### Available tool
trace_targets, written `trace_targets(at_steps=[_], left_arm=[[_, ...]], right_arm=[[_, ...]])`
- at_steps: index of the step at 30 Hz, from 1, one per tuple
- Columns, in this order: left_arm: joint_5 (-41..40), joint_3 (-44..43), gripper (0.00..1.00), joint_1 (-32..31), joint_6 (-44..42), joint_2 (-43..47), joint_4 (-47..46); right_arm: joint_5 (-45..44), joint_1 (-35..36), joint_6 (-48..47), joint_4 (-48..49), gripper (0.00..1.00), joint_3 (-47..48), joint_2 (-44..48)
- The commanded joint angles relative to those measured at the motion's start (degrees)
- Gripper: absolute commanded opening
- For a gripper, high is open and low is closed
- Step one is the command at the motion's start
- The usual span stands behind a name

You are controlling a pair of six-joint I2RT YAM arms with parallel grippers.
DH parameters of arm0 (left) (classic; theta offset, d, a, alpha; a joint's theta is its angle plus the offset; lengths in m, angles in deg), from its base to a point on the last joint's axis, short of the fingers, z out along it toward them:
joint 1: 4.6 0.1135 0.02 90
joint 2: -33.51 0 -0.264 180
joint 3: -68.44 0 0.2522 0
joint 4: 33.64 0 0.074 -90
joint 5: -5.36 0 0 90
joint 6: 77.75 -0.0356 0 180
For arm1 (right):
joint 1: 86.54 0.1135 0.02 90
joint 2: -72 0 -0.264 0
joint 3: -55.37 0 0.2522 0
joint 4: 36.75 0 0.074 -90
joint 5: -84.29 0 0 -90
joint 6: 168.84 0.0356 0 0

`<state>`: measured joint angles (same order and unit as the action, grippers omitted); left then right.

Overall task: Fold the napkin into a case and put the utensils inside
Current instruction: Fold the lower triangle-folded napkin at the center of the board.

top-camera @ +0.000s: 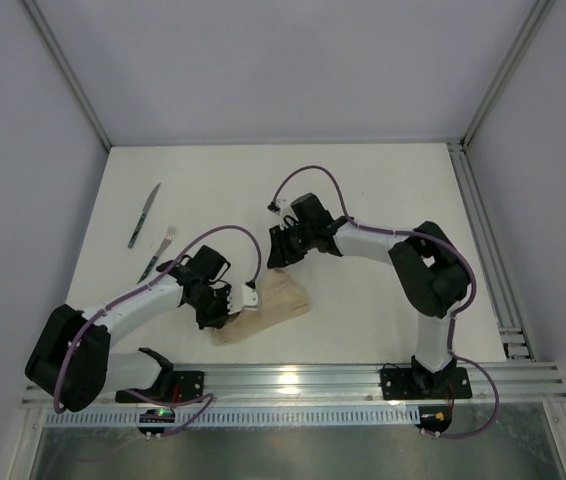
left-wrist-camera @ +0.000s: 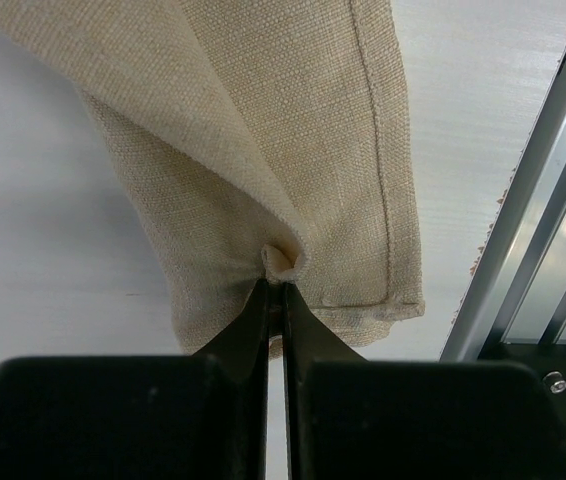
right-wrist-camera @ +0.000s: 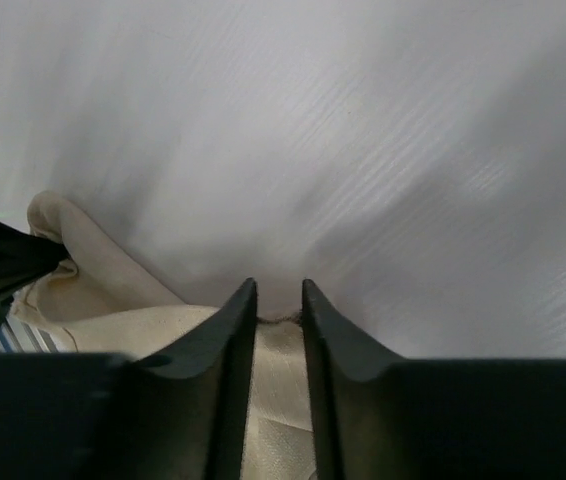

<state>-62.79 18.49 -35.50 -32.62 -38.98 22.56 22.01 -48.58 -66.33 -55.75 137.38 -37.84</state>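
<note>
The beige napkin (top-camera: pixel 277 300) lies folded into a thick strip near the table's front, between the two arms. My left gripper (top-camera: pixel 231 300) is shut on a bunched fold of it; in the left wrist view the fingertips (left-wrist-camera: pixel 275 282) pinch the napkin (left-wrist-camera: pixel 293 130), whose hemmed edge hangs to the right. My right gripper (top-camera: pixel 281 252) is at the cloth's far end. Its jaws (right-wrist-camera: pixel 278 290) stand a little apart, with the napkin's (right-wrist-camera: pixel 113 300) frayed edge lying between the tips. The knife (top-camera: pixel 144 215) and fork (top-camera: pixel 159 250), both teal-handled, lie at the back left, apart from the cloth.
An aluminium rail (top-camera: pixel 363 378) runs along the near edge, close to the napkin, and shows in the left wrist view (left-wrist-camera: pixel 543 200). Another rail (top-camera: pixel 483 240) borders the right side. White walls enclose the table.
</note>
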Motion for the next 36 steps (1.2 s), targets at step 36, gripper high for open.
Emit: trace_targets(at_steps=[36], left_arm=[[-5.7, 0.9, 0.0, -0.1, 0.7, -0.6, -0.5]], right_arm=[[-13.0, 6.3, -2.9, -0.3, 0.04, -30.6, 27.3]])
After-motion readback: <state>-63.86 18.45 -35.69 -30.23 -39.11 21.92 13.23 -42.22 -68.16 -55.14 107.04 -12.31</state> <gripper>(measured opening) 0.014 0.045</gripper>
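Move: At the right fingertips, about 1 cm back and 1 cm below, stands the napkin's far corner. The napkin's right end lies some 9 cm back and 7 cm right of that hand, 4 cm lower; the napkin's left end is about 13 cm back, 14 cm left and 4 cm lower. From the left hand, which already pinches that left end, the far corner is roughly 13 cm ahead and 15 cm to the right. Shutting on the napkin's far corner, the right fingers pinch it and carry it back towards the robot and rightward, some 14 cm in all, in a low arc: up about 3 cm first, then about 5 cm down to the napkin's right end, the wrist rolling slightly. The left hand stays put, keeping its pinch on the left end. ##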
